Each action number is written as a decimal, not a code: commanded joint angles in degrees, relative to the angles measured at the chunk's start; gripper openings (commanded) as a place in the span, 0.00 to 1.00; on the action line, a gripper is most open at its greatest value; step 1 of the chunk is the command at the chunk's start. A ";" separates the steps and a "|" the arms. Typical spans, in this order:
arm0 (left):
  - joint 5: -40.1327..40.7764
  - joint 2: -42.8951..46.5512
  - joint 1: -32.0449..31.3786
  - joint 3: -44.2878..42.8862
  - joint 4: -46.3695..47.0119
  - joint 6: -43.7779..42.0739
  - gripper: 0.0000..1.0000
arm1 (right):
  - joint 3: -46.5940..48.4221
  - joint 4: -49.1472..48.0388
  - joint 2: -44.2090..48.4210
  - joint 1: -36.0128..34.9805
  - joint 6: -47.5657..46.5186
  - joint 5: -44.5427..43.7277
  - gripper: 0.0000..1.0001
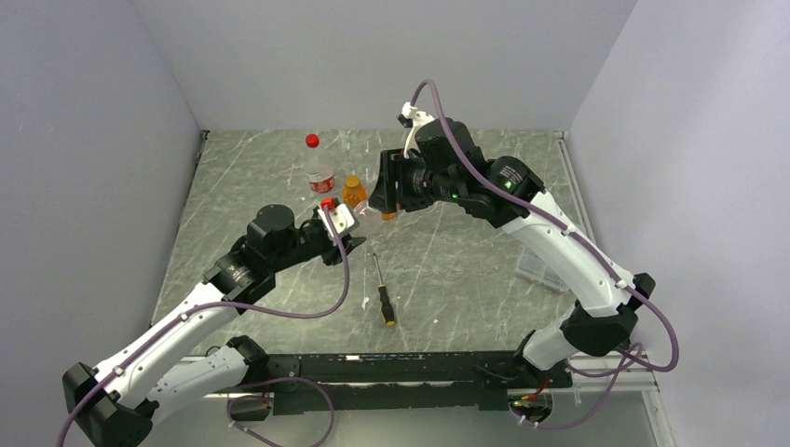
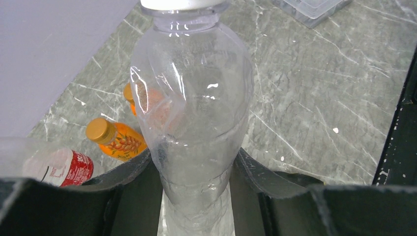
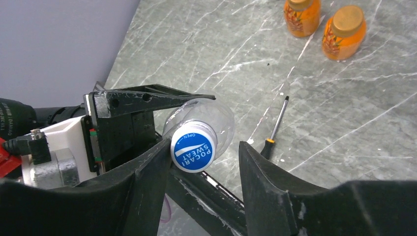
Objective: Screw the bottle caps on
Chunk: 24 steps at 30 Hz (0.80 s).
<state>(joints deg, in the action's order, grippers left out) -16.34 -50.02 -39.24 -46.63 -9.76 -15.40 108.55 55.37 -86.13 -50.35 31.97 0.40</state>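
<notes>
My left gripper (image 2: 196, 172) is shut on the lower body of a small clear bottle (image 2: 192, 113), holding it tilted above the table. A blue cap with white lettering (image 3: 193, 146) sits on the bottle's neck. My right gripper (image 3: 204, 157) stands open around that cap: one finger touches its side, the other is a clear gap away. In the top view the two grippers meet at the bottle (image 1: 368, 220). Two amber bottles (image 3: 301, 14) (image 3: 344, 32) with orange caps stand on the table. A taller clear bottle (image 1: 319, 172) with a red cap (image 1: 312, 141) stands behind them.
A screwdriver (image 1: 382, 291) with a black-and-orange handle lies on the grey marble table, in front of the grippers. A clear plastic box (image 1: 540, 265) sits at the right, partly under my right arm. Grey walls close in the left, back and right sides.
</notes>
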 commanded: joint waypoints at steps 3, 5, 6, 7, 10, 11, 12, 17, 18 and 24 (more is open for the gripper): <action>1.90 0.26 -0.64 -0.82 0.54 -1.48 0.00 | 2.21 -1.59 0.98 0.07 1.61 2.69 0.50; 1.92 0.23 -0.75 -0.74 0.46 -1.56 0.00 | 2.15 -1.72 0.88 0.07 1.67 3.31 0.46; 1.97 0.20 -0.81 -0.82 0.38 -1.56 0.00 | 2.05 -1.94 0.87 0.10 1.69 3.48 0.45; 1.93 0.14 -0.88 -0.82 0.29 -1.63 0.00 | 1.88 -2.20 0.91 0.08 1.74 3.61 0.44; 1.81 0.10 -1.01 -0.83 0.18 -1.65 0.00 | 1.75 -2.54 0.94 0.07 1.55 3.98 0.40; 1.57 0.05 -1.08 -0.78 0.18 -1.72 0.00 | 1.83 -2.55 0.96 0.07 1.46 4.06 0.39; 1.50 0.06 -1.05 -0.90 0.18 -1.67 0.00 | 1.65 -2.69 0.91 0.07 1.31 4.35 0.38; 1.10 0.00 -1.27 -1.09 -0.07 -1.82 0.00 | 0.90 -3.12 0.84 0.07 0.80 5.04 0.31; 1.05 0.07 -1.32 -0.98 -0.08 -1.83 0.00 | 0.88 -3.02 0.77 0.07 0.63 4.92 0.29; -1.35 0.41 -1.43 -1.39 -0.85 -1.34 0.00 | 0.27 -3.85 1.23 0.03 -3.98 6.62 0.11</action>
<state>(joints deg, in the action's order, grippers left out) -15.09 -50.09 -40.05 -46.63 -10.81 -15.86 108.60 55.24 -86.13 -50.24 31.83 4.25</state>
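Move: The blue-and-white cap, already on the neck of the clear bottle the left hand holds, sits almost between the right fingertips, about 1 cm back and 1 cm left. On the table some 31 cm below the right hand, one orange bottle stands about 20 cm ahead and another 20 cm ahead, 8 cm left; the screwdriver lies about 35 cm straight below. From the left hand the cap is level forward, some 3 cm right and 10 cm up. The right fingers close and pinch the cap as that hand eases about 1 cm back and left. ##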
